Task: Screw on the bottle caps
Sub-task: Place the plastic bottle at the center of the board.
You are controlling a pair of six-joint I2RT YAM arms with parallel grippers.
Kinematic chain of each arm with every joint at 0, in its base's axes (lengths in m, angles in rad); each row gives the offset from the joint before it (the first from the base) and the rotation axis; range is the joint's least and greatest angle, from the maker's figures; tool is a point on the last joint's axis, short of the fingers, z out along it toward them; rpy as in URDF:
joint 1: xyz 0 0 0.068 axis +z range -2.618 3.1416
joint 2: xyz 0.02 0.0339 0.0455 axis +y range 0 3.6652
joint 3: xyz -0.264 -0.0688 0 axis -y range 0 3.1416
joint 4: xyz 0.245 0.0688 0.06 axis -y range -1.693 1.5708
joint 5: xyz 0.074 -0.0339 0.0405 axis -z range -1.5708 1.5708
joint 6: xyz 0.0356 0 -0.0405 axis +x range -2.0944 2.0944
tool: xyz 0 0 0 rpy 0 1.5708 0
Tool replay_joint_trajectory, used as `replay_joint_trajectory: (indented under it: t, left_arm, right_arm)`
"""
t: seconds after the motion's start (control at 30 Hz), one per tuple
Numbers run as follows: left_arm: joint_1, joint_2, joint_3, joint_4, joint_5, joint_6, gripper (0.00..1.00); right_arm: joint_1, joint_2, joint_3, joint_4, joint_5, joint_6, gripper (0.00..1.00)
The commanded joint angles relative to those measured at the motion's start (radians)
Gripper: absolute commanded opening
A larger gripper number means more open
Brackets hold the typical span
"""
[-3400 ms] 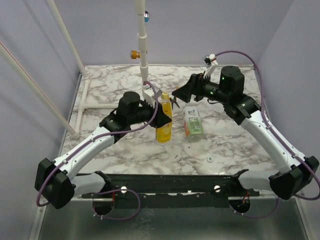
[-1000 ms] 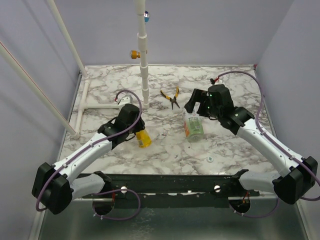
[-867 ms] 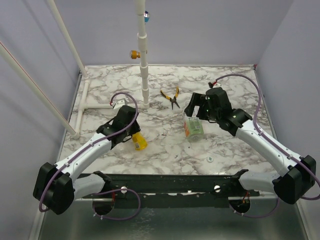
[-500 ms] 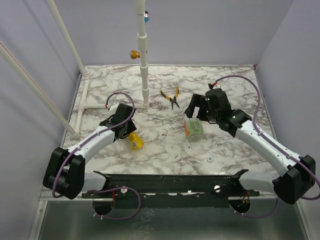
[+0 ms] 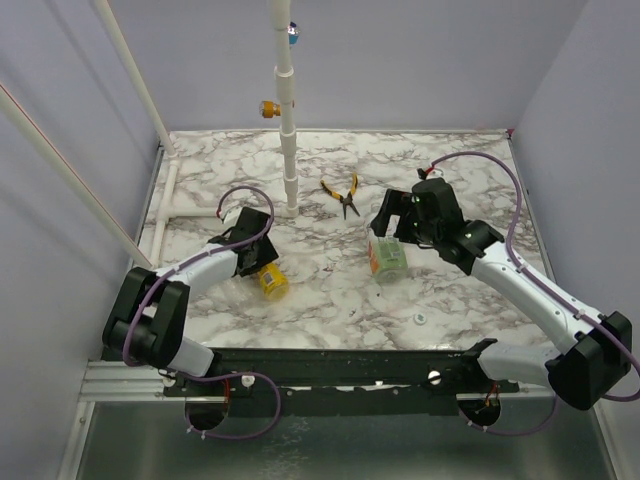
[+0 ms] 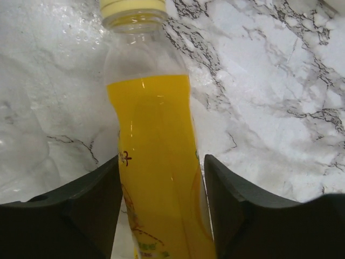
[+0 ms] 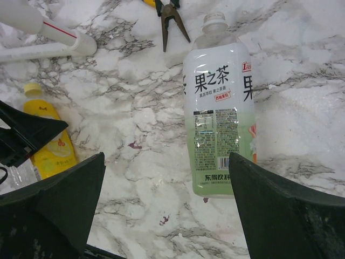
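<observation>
The yellow bottle (image 5: 271, 281) lies on the marble table with its yellow cap (image 6: 132, 6) on the neck. My left gripper (image 6: 161, 162) straddles the bottle's body, open, with a thin gap at the right finger (image 6: 232, 205). The clear bottle (image 7: 218, 118) with the green-and-white label lies flat, its neck (image 7: 215, 21) bare. My right gripper (image 7: 166, 156) hovers wide open above its neck end, holding nothing. A small whitish cap (image 5: 420, 319) sits on the table near the front right.
Yellow-handled pliers (image 5: 345, 195) lie behind the clear bottle. A white pipe stand (image 5: 288, 150) rises at the back centre, with a blue piece (image 5: 292, 31) and an orange piece (image 5: 268, 108) on it. White pipes (image 5: 165, 215) run along the left edge.
The left arm carried the yellow bottle down and toward the front left, laid it on the table, and its jaws loosened. The right gripper moved down, open, over the clear bottle.
</observation>
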Motion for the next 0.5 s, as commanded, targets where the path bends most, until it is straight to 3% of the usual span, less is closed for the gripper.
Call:
replay_joint_trajectory:
  t: [0.0, 0.2, 0.37, 0.47]
  left_arm:
    - [0.009, 0.014, 0.005, -0.023, 0.014, 0.020, 0.67]
    - [0.011, -0.014, 0.028, -0.040, 0.009, 0.037, 0.80]
    - [0.010, -0.059, 0.057, -0.068, 0.007, 0.055, 0.99]
    - [0.011, -0.095, 0.077, -0.091, 0.007, 0.072, 0.99]
  right_arm:
    - [-0.001, -0.016, -0.007, -0.013, 0.009, -0.007, 1.00]
    - [-0.001, -0.026, 0.006, -0.025, 0.028, -0.006, 1.00]
    - [-0.001, -0.023, 0.011, -0.041, 0.063, 0.000, 1.00]
    - [-0.001, -0.016, 0.014, -0.054, 0.084, 0.006, 1.00]
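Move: The yellow bottle lies between the left fingers, its middle some 1 cm ahead of the hand, level sideways and about 1 cm lower. A clear bottle lies roughly 9 cm to the left of the hand and 3 cm back; the white stand's foot is about 14 cm ahead and 7 cm right. From the right hand, the yellow bottle is about 30 cm left, level fore and aft, some 17 cm below. The left fingers spread from about half to fully open, freeing the yellow bottle, and the hand rises about 1 cm. ##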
